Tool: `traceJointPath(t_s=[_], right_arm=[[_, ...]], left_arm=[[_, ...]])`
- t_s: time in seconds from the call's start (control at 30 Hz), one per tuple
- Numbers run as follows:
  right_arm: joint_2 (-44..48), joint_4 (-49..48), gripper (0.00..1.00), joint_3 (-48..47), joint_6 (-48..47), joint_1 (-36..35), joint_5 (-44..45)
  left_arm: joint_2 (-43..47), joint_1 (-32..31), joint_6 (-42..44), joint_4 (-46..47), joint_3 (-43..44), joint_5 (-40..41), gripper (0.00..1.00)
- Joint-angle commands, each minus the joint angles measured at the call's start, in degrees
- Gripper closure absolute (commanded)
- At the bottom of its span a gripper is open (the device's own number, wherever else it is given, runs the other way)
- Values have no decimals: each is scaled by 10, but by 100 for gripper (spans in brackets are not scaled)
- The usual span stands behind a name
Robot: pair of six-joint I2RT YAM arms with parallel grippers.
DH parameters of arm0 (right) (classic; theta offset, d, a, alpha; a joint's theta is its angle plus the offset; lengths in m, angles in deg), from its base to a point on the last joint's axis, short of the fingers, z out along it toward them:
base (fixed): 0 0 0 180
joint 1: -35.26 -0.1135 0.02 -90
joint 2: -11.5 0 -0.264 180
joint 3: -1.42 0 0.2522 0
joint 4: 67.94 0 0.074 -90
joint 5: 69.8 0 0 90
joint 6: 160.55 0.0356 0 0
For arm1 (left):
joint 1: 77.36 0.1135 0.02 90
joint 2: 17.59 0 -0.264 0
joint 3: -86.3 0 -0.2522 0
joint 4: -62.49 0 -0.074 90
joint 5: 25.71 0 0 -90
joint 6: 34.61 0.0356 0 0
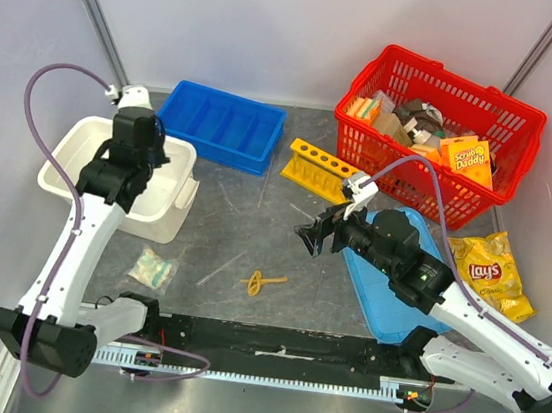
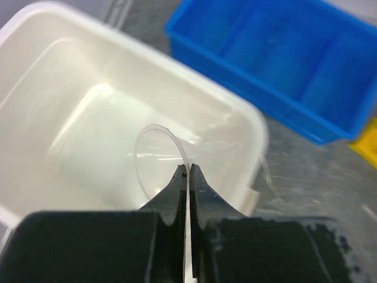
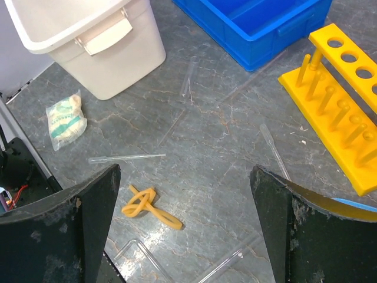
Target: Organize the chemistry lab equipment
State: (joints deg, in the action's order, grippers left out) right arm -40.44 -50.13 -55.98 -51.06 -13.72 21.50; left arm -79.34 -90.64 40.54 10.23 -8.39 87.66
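Note:
Over the white bin (image 1: 70, 141), my left gripper (image 2: 188, 171) is shut on a thin clear tube (image 2: 154, 131) that curls up in a loop from its tips. My right gripper (image 3: 185, 171) hangs open above the table's middle (image 1: 318, 234), nothing between its fingers. Below it lie a knotted tan rubber band (image 3: 147, 206) (image 1: 265, 283), two clear pipettes (image 3: 126, 157) (image 3: 274, 150) and other clear tubes (image 3: 227, 265). The yellow test-tube rack (image 1: 316, 166) (image 3: 341, 100) stands behind it. A small clear bag of green-and-white contents (image 1: 152, 270) (image 3: 66, 118) lies near the bin.
A blue divided tray (image 1: 221, 124) (image 2: 283, 65) sits to the left of the rack. A red basket (image 1: 437, 126) of sponge packs and boxes stands at the back right, with a yellow chip bag (image 1: 489, 273) in front of it. A blue lid (image 1: 387, 291) lies under my right arm.

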Motion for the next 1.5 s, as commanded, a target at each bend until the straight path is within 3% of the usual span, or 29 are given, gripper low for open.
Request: traceJointPath(t_s=[0.0, 0.23, 0.43, 0.8, 1.03, 1.17, 1.33, 1.47], right_arm=[[17, 13, 2, -7, -16, 0, 12], [18, 28, 2, 1, -18, 0, 20], [-11, 90, 2, -5, 34, 0, 139], [-93, 200, 5, -33, 161, 0, 224], [-104, 176, 11, -16, 85, 0, 101], [-121, 152, 22, -9, 85, 0, 58], [-153, 62, 32, 17, 45, -5, -69], [-199, 46, 36, 14, 26, -6, -52]], left_arm=[[1, 89, -27, 6, -40, 21, 98], [-42, 166, -81, 34, -82, -17, 98], [-75, 190, -104, 17, -87, -67, 98], [-54, 192, -92, 11, -81, -92, 62], [11, 191, -72, 29, -82, -231, 53], [37, 190, -76, 38, -94, -353, 41], [73, 172, -63, 60, -142, -509, 26], [107, 118, -61, 72, -174, -568, 24]])
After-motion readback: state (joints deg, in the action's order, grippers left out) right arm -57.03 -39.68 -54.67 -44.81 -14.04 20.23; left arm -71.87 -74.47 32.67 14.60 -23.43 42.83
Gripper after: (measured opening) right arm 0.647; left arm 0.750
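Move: The left hand holds the clear funnel above the right side of the white bin; the bin's middle is level with it fore and aft, about 8 cm to its left and 22 cm below. The blue tray is some 15 cm ahead of it, 11 cm to its right. The right hand's clear tube lies about 8 cm back, 2 cm right and 25 cm below; on the same table top the orange clamp is 10 cm left and 10 cm back, the blue lid 20 cm right and 4 cm back. Leftward and down, the left hand carries the funnel about 9 cm left and 11 cm lower into the bin, opens to let go, then rises 6 cm and swings some 14 cm right, fingers turning clockwise. The right hand sinks about 14 cm towards the clear tube, swerving right and returning left, tipping its fingers down some 20 degrees and partly closing, still holding nothing. ##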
